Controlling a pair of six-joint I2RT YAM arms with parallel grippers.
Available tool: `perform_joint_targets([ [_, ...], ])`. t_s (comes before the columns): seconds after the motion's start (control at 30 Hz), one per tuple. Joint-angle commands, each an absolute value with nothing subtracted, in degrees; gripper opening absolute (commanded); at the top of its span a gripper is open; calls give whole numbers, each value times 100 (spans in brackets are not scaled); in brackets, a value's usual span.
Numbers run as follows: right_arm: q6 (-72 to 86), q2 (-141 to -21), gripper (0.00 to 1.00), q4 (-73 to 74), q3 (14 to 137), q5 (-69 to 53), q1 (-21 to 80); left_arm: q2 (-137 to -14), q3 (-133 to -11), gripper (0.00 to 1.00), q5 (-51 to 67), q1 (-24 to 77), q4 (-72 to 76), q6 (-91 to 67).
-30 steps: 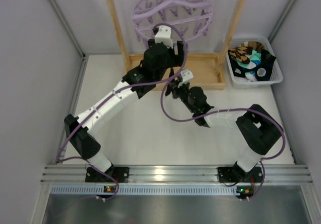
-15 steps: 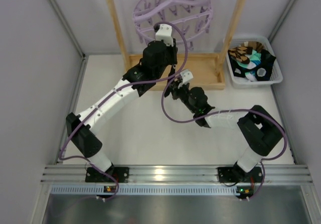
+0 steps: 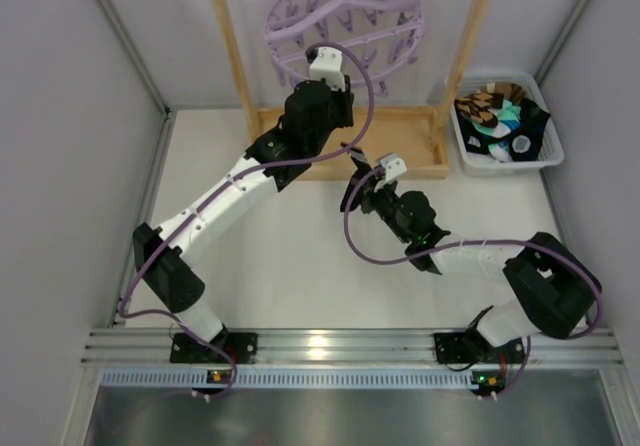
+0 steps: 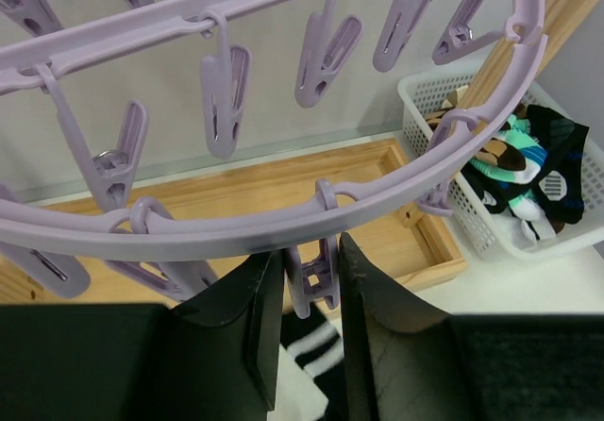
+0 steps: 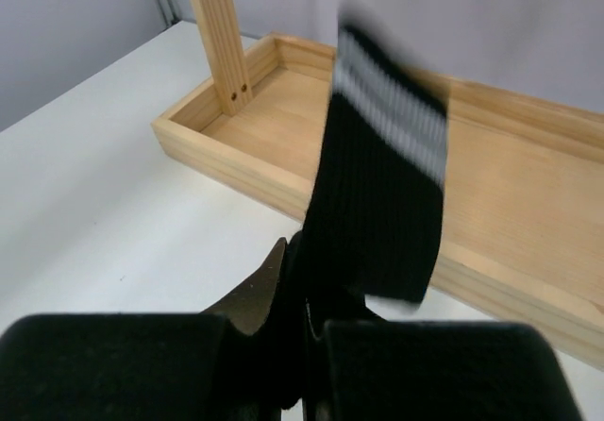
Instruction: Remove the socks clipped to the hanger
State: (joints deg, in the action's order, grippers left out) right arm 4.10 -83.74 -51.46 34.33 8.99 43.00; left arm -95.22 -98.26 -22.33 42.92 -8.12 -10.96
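Observation:
The lilac hanger (image 3: 345,18) hangs from the wooden stand, and its ring (image 4: 283,227) crosses the left wrist view. My left gripper (image 4: 310,265) is under the ring's near edge, shut on one clip peg (image 4: 323,284). Just below that peg shows the white-striped cuff of a black sock (image 4: 316,338), blurred. My right gripper (image 5: 304,262) is shut on this sock (image 5: 387,176), which stands up from the jaws over the stand's tray. From above, the right gripper (image 3: 362,192) sits just in front of the tray, below the left one (image 3: 330,91).
The stand's wooden tray (image 3: 405,146) and two upright posts (image 3: 228,36) frame the hanger. A white basket (image 3: 552,152) at the right holds several removed socks (image 3: 505,116). Grey walls close in on both sides.
My left gripper has closed from wide open onto the clip peg. The right arm has drawn back and to the right with the black sock.

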Motion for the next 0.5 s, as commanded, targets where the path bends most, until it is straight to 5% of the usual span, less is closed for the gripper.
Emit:
perform_joint_targets([
  [0.0, 501, -7990, 0, -5555, 3375, 949, 4316, -9466, -9879, 0, -2224, 4210, -431, -1169],
  [0.07, 475, -7841, 0, -5362, 3401, 1019, 4307, -9413, -9844, 3, -2180, 4210, -422, -1186],
  [0.27, 992, -6929, 0, -3879, 3278, 1389, 4062, -9001, -9282, 51, -1943, 4210, -439, -1397],
  [0.47, 1415, -6048, 0, -1699, 3778, 1319, 3438, -8324, -8553, 75, -1591, 4219, -448, -1582],
])
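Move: In the left fingers, still pinched, is the clip on the hanger ring's near rim; the ring's middle lies about 14 cm ahead and 6 cm above. The right hand already holds the freed sock, and the laundry basket lies about 40 cm to its right, 21 cm ahead and 14 cm lower. Some 15 cm straight ahead and 17 cm below is the wooden tray, with the right post's foot about 18 cm ahead, 23 cm right, equally low. Keeping its shut grip on the sock, the right hand swings about 7 cm to the right, gathering speed, and rises some 4 cm, towards the basket and clear of the hanger, turning slightly clockwise. The left hand first holds still on the clip, then opens its fingers to release it and sinks about 3 cm while backing 2 cm away from the ring. ##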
